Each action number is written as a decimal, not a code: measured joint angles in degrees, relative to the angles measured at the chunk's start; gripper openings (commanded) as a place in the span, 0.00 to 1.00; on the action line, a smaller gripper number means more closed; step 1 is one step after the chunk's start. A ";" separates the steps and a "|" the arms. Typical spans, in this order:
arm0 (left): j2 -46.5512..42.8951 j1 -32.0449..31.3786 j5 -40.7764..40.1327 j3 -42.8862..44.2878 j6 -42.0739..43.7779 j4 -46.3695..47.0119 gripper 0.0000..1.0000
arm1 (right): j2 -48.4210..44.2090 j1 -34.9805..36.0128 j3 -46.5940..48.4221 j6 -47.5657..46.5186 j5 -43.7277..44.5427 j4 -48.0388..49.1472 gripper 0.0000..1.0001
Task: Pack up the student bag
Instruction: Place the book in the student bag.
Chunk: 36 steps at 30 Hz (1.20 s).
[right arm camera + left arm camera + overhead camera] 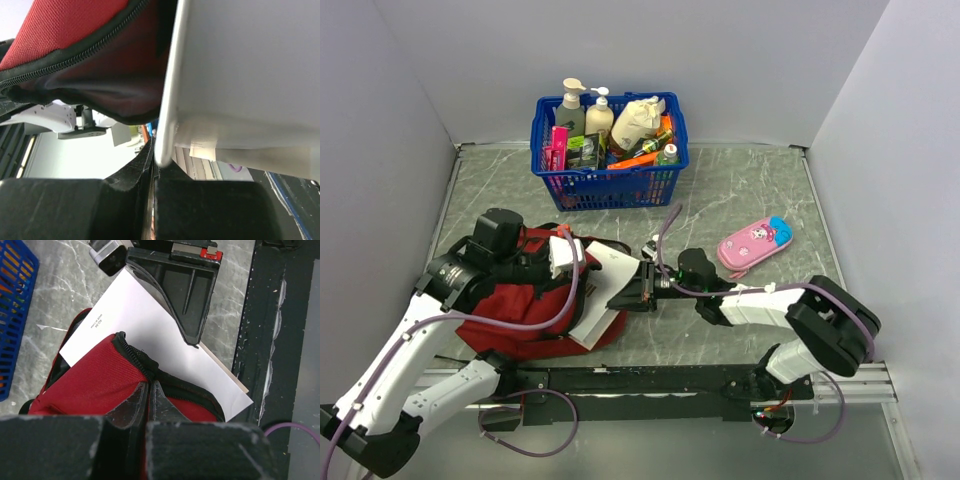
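Note:
The student bag [510,310], dark red with black zipper trim, lies at the front left of the table with its mouth facing right. My left gripper [148,390] is shut on the red fabric beside the zipper at the bag's rim [100,380]. A white book [605,290] sticks partly out of the bag's mouth. My right gripper [625,293] is shut on the book's outer edge, one finger [192,315] lying on the white cover [150,330]. In the right wrist view the book [240,65] stands right beside the bag's dark opening [100,95].
A blue plastic basket [610,185] of bottles and small items stands at the back centre. A pink pencil case [754,242] lies on the marble table to the right. A black rail [650,378] runs along the near edge, and grey walls close in three sides.

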 measured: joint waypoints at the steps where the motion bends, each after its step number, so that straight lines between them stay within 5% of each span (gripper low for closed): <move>1: 0.20 0.00 0.11 0.00 -0.15 0.07 0.01 | 0.55 0.20 -0.20 0.55 -0.15 1.22 0.00; 17: 0.72 0.02 0.85 0.00 -1.22 -0.15 0.01 | 19.63 4.04 2.84 13.44 -4.48 23.67 0.00; 36: 0.26 0.04 1.75 0.00 -1.64 0.74 0.01 | 27.45 3.30 22.62 -1.57 -5.97 5.84 0.00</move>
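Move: The right hand already has the white book by its right-hand edge, the book's middle about 6 cm to the left of that hand and roughly 1 cm ahead, with its far side already under the student bag's lip. The bag's middle lies about 15 cm left of the right hand, level with it fore and aft and some 7 cm lower; the pinched lip is about 5 cm left, 7 cm ahead and slightly higher. From the left hand, the bag's middle is about 10 cm left, 7 cm back and 10 cm below. The right hand, still gripping the book's edge, feeds it leftward into the student bag under the raised lip, about 9 cm in all: first left with a dip of 2 to 3 cm and a slight draw back, then up again while still going left, and last left and forward about 5 cm, sinking once more into the mouth as the wrist ends turned some 10 degrees counter-clockwise. Against this the left hand stays in place with its fingers shut on the zippered lip, keeping the bag open. ##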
